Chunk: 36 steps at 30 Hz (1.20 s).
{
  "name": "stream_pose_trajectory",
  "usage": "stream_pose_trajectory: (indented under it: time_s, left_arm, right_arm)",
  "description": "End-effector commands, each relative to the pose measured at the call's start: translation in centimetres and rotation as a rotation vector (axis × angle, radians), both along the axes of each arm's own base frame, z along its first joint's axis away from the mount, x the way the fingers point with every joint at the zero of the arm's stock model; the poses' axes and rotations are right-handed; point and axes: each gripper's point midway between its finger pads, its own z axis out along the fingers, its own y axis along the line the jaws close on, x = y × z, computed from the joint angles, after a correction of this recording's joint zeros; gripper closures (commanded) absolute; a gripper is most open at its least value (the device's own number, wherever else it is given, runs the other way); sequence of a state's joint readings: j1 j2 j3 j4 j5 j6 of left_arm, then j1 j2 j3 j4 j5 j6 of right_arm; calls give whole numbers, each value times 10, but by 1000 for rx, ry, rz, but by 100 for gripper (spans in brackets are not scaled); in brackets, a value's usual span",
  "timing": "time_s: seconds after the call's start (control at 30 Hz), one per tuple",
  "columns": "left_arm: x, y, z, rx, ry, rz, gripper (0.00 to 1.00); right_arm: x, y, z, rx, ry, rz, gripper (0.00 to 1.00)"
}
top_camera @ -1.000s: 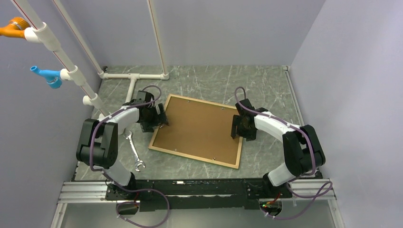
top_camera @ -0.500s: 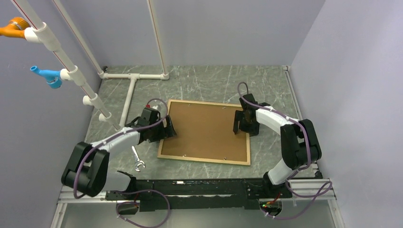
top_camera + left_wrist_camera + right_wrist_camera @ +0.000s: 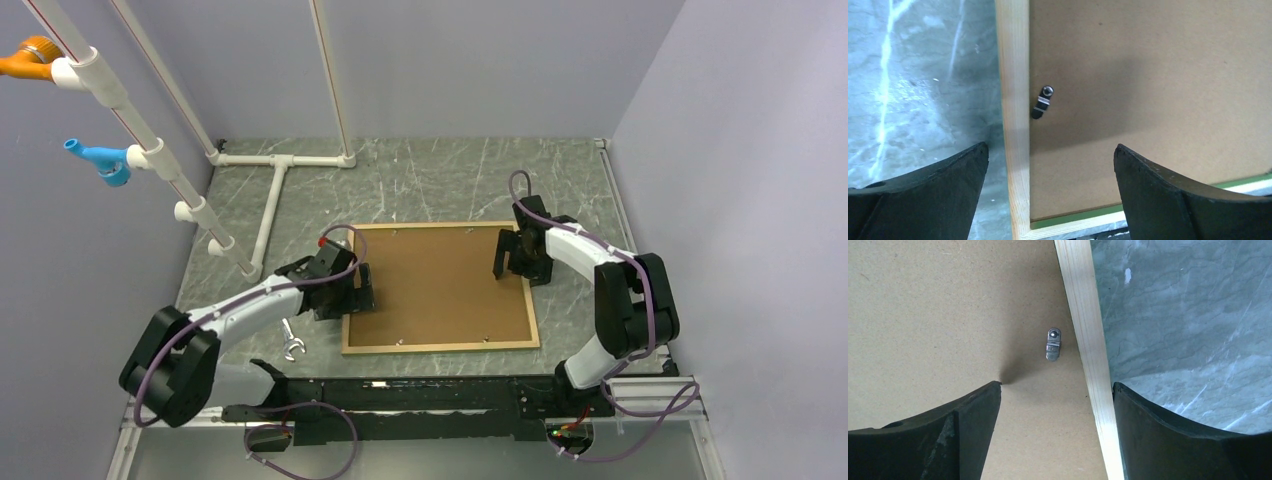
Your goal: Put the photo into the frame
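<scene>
The frame lies face down on the table, its light wood border squared to the near edge. A brown backing board fills it, so the photo is hidden. My left gripper is open and straddles the left border, one finger over the table and one over the board; its jaws grip nothing. A green strip shows at the near corner. My right gripper is open astride the right border, its jaws wide apart. Small metal clips sit on the board beside each border.
A metal wrench lies on the table just left of the frame, under my left arm. White PVC pipes run along the back left, with blue and orange fittings up the left wall. Walls close in on three sides.
The frame has turned from a tilted lie to square with the table edge and slid nearer. My left arm swung toward the near side; the right shifted slightly back and its jaws widened.
</scene>
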<state>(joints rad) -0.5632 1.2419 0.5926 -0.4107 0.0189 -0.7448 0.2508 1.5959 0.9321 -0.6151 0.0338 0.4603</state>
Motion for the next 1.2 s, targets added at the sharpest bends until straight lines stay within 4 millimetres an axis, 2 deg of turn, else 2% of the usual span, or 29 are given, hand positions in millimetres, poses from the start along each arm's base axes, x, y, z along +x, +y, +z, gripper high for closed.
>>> stream_pose_trajectory:
  time_s: [0.0, 0.17, 0.3, 0.4, 0.47, 0.57, 0.83, 1.1, 1.17]
  left_arm:
    - [9, 23, -3, 168, 35, 18, 2]
    - [29, 34, -6, 264, 27, 23, 7]
    - [37, 39, -11, 305, 29, 3, 14]
    - [41, 35, -15, 300, 25, -28, 21]
    - [42, 33, -15, 295, 28, -39, 30]
    - [41, 31, -13, 283, 26, -48, 43]
    - [23, 39, -21, 289, 50, -67, 57]
    - [10, 49, -34, 315, 84, -47, 99]
    - [10, 49, -34, 315, 88, -45, 100]
  right_arm:
    - [5, 13, 16, 89, -60, -8, 16]
    - [-5, 12, 10, 99, -48, -14, 16]
    - [-12, 8, 5, 81, -26, -20, 17]
    - [-13, 8, 5, 84, -30, -22, 17]
    - [-12, 8, 5, 86, -31, -24, 18]
    - [-10, 8, 6, 85, -32, -24, 18]
    - [-8, 8, 8, 83, -37, -26, 18]
    - [-8, 11, 6, 102, -36, -28, 18]
    - [-8, 11, 5, 104, -33, -28, 18]
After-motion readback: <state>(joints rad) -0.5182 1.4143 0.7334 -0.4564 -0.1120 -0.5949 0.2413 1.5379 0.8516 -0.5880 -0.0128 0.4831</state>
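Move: From the left gripper the middle of the frame's left rail, where it will be pinched, lies about 4 cm ahead and 2 cm left, with the rail's top roughly 1 cm lower. The left metal clip is 4 cm ahead and 1 cm left; the wrench lies some 17 cm left and 3 cm back. From the right gripper that left rail is about 44 cm left and 1 cm back; the right rail runs level with the hand, 3 cm right. Bring the left gripper forward about 4 cm and left some 2 cm along the frame's left rail, sinking slightly and swinging the fingertips left by about 10 degrees so they point more nearly straight down. Straddle the rail beside the metal clip, then close and pinch it from both sides. Draw the right gripper back nearly 2 cm, open, its outer finger still against the right rail's outer edge, then hold it there. ##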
